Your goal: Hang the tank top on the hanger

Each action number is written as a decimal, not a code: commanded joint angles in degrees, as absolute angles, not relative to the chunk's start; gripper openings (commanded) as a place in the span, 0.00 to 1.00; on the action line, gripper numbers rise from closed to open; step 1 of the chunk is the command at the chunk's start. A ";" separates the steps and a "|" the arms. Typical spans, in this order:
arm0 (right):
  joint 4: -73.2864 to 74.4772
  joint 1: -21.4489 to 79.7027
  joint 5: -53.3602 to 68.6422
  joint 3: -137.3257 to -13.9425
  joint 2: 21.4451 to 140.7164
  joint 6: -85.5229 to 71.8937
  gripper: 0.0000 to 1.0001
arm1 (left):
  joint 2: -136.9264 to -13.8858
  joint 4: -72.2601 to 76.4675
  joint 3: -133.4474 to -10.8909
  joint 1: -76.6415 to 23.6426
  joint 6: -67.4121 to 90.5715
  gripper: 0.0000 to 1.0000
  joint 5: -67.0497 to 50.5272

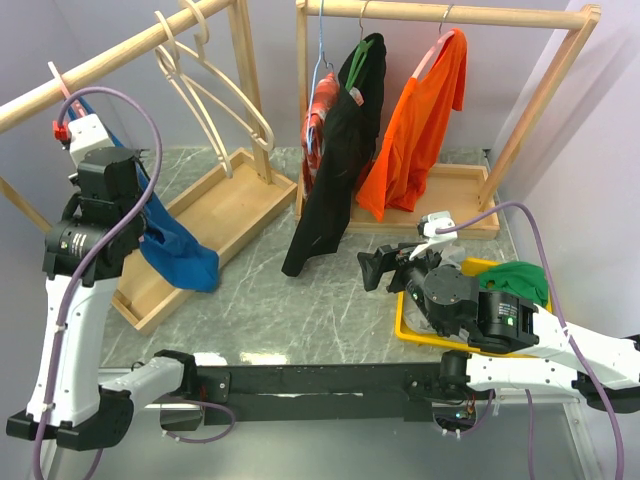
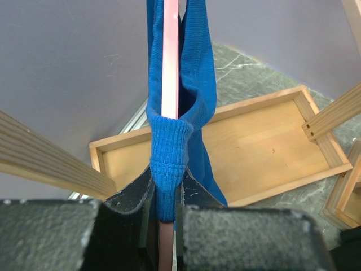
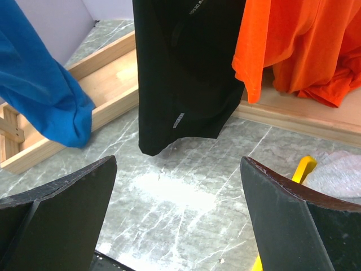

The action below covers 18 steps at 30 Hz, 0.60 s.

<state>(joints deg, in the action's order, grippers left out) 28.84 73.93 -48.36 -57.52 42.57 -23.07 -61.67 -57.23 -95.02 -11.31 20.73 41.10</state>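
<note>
The blue tank top (image 2: pixel 194 84) is draped over the pink hanger (image 2: pixel 170 68). Its ribbed strap wraps the hanger's arm. My left gripper (image 2: pixel 167 192) is shut on that strap and on the hanger arm inside it. In the top view the tank top (image 1: pixel 180 250) hangs beside the left arm, down over the left wooden tray, and the hanger's pink hook (image 1: pixel 62 85) sits at the left rail. My right gripper (image 1: pixel 380 268) hovers well above the marble table, open, with nothing between its fingers (image 3: pixel 73 197).
A black garment (image 1: pixel 330 170) and an orange shirt (image 1: pixel 420 120) hang on the right rack. Cream hangers (image 1: pixel 215 90) hang on the left rail above the wooden tray (image 1: pixel 235 205). A yellow bin (image 1: pixel 405 325) holds a green garment (image 1: pixel 515 280) by the right arm.
</note>
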 commanded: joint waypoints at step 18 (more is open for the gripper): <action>28.04 73.74 -47.99 -58.27 42.19 -24.08 0.98 | -58.80 -57.48 -101.16 -10.20 18.46 0.76 35.87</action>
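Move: The hook of the pink hanger is already over the left rack's rail, roughly 12 cm ahead of my left hand, 9 cm to its left and 12 cm higher; I still pinch the hanger arm through the blue tank top's strap. The nearer cream hanger is about 12 cm ahead and 17 cm right, slightly above. Below lies the wooden tray, some 15 cm ahead, 8 cm right and 38 cm down. From my right hand that hook spot is about 22 cm ahead, 57 cm left and 20 cm up. I let go: my left fingers, shut on the strap and hanger arm, spread wide to either side and release both. I barely shift while they start to open, then ease up about 2 cm and back about 1 cm, the fingers still straddling the hanger arm. ##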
